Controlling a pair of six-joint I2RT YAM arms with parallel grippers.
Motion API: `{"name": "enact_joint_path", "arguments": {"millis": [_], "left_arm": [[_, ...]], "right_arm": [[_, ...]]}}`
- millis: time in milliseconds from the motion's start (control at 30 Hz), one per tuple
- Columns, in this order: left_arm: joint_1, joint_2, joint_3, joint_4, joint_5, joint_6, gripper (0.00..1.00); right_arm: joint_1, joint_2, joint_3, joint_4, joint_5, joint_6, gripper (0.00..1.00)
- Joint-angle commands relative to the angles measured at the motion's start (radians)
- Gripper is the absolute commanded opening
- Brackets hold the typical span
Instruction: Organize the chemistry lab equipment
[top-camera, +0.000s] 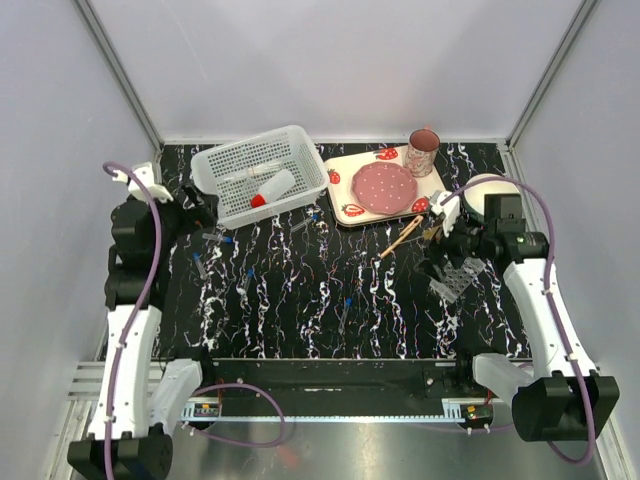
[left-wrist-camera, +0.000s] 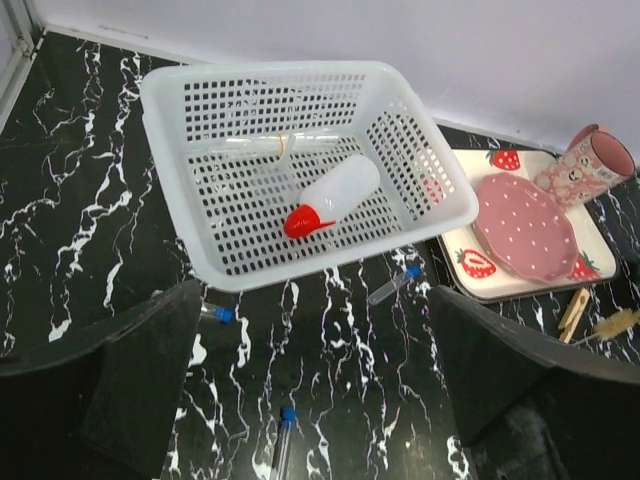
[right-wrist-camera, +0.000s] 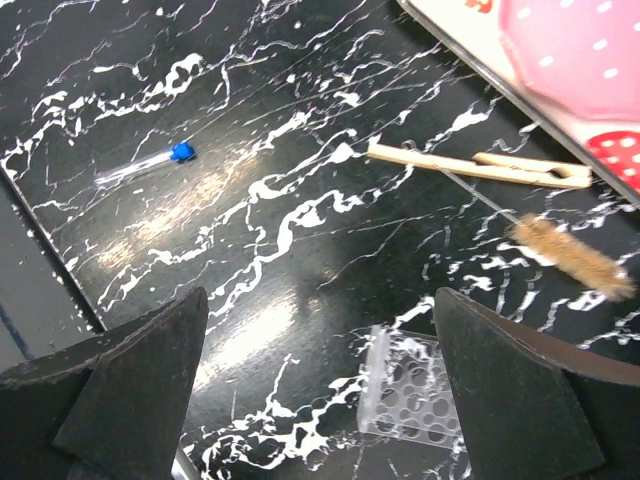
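A white basket at the back left holds the white squeeze bottle with a red cap and clear tubes. Blue-capped vials lie loose on the black marbled table. My left gripper hangs open and empty just in front of the basket. My right gripper is open low over the table, with the clear grid rack lying just inside its right finger. A wooden clamp and a bristle brush lie beyond it; another vial is to the left.
A strawberry-print tray with a pink plate and a mug sits at the back right. A round white bowl shows behind the right arm. More vials are scattered mid-table.
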Motion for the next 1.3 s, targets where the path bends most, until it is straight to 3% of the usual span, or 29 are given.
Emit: {"name": "enact_joint_path", "arguments": {"millis": [0,300,600,1267], "left_arm": [[0.007,-0.126,-0.090,0.046,0.047,0.014,0.99],[0.006,-0.276,-0.223,-0.026,0.114,0.068,0.99],[0.004,-0.310,-0.298,-0.008,0.165,0.060,0.99],[-0.028,-0.350,-0.328,-0.025,0.134,0.070,0.99]], "right_arm": [[-0.003,0.012,0.133,-0.042,0.075,0.031,1.00],[-0.005,0.085,0.238,-0.056,0.055,0.155,1.00],[-0.005,0.161,0.302,-0.062,0.091,0.232,1.00],[-0.005,0.222,0.310,-0.063,0.045,0.185,1.00]]}}
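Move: The blue-capped test tube lies some 30 cm below the empty left hand, about 5 cm to its right and 2 cm back; a second tube is 9 cm ahead and 4 cm left, and the basket's middle 25 cm ahead, 6 cm right. From the open right hand, the brush is about 15 cm ahead, 3 cm right and 17 cm down; the wooden clamp is 15 cm ahead and 5 cm left, the tube rack 4 cm ahead and 7 cm right. Pull the left gripper back from the basket about 7 cm, then let it sink as far, drifting a little right and turning slightly clockwise, to hang open over the test tubes. Meanwhile lift the right gripper some 4 cm and carry it about 5 cm forward towards the brush and wooden clamp, tipping and swinging it about 10 degrees clockwise; keep its fingers open, touching nothing. ##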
